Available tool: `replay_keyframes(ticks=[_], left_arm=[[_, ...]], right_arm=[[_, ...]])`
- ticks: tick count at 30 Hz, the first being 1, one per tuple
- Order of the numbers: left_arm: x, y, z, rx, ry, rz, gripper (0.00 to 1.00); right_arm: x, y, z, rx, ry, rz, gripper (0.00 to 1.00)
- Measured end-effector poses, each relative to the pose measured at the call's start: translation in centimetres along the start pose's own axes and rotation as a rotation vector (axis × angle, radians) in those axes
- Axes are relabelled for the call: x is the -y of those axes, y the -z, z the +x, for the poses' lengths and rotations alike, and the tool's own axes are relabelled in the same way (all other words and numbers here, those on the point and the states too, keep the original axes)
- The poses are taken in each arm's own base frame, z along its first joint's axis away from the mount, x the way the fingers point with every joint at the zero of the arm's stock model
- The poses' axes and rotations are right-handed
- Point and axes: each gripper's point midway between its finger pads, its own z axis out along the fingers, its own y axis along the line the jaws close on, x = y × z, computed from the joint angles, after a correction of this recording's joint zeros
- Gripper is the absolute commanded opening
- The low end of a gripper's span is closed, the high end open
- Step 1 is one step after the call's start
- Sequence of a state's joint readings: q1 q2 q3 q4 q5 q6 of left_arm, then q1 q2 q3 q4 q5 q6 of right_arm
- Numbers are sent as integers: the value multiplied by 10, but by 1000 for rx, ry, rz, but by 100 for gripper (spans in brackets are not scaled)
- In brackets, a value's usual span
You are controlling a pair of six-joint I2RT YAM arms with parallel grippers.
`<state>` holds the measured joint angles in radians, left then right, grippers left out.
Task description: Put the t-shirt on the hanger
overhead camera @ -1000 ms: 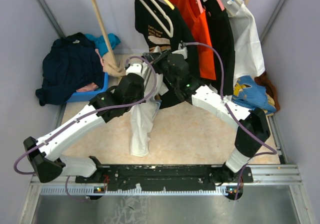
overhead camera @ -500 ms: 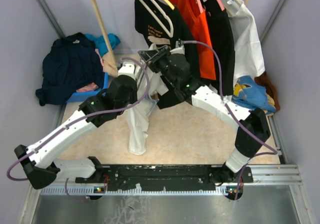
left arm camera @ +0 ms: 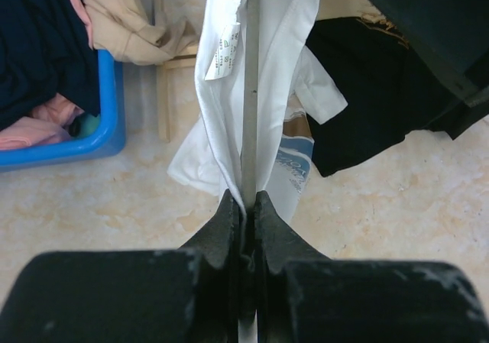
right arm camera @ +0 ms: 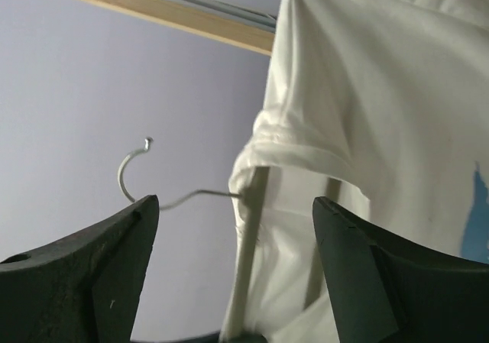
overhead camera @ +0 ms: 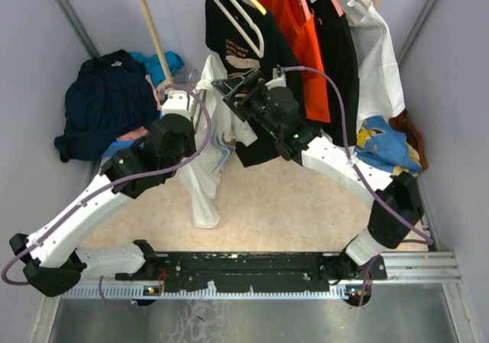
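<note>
The white t-shirt hangs in a long fold above the floor, its blue print visible from above. It is draped over the hanger, whose pale grey arm runs inside the cloth. My left gripper is shut on that arm, with shirt fabric at the jaws; in the top view it sits at the shirt's upper left. My right gripper stands wide open around the hanger's arm and the silver hook, touching neither. Seen from above, the right gripper is beside the shirt's top.
A clothes rack at the back holds a black shirt, an orange one and a white one. A wooden post stands to the left. A blue bin holds dark navy clothing. A blue-yellow garment lies at right.
My right gripper has opened and let go of the hanger. My left arm has swung left and up, carrying the hanger and t-shirt with it.
</note>
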<state>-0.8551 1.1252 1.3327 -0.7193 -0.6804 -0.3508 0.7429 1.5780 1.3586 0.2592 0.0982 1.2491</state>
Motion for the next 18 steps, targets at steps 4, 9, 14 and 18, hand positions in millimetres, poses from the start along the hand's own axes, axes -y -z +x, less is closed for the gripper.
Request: replay_keyframes(ticks=[4, 9, 14, 18], left_arm=[[-5, 11, -19, 21, 15, -5, 0], [-12, 33, -63, 86, 51, -4, 0], [-15, 45, -109, 147, 57, -24, 0], [-9, 41, -139, 175, 36, -43, 0]], right_arm=[[-2, 25, 2, -28, 18, -9, 92], [-11, 68, 2, -65, 62, -34, 99], [-30, 114, -6, -75, 138, -64, 99], [-47, 154, -17, -65, 201, -86, 99]])
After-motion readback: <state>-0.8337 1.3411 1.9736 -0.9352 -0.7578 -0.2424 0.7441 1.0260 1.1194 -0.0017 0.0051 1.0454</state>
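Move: The white t-shirt already hangs on the hanger whose end the left fingers pinch. The rail it is bound for runs crosswise about 20 cm ahead of that hand and some 28 cm above. The empty white hanger is about 20 cm ahead, 12 cm right and 15 cm up, with the black t-shirt roughly as far ahead, 14 cm right and a little lower. From the open right hand the white t-shirt's middle is about 8 cm left, 2 cm ahead and 12 cm below. The white t-shirt and its hanger are carried nearly straight up, about 14 cm and gathering speed, towards the rail; the left fingers keep their pinch on the hanger end while the wrist tips up some 10 degrees. The right hand, already letting the shirt be, backs away from it towards the base and to its right, rising a little late on, its fingers opening fully. ##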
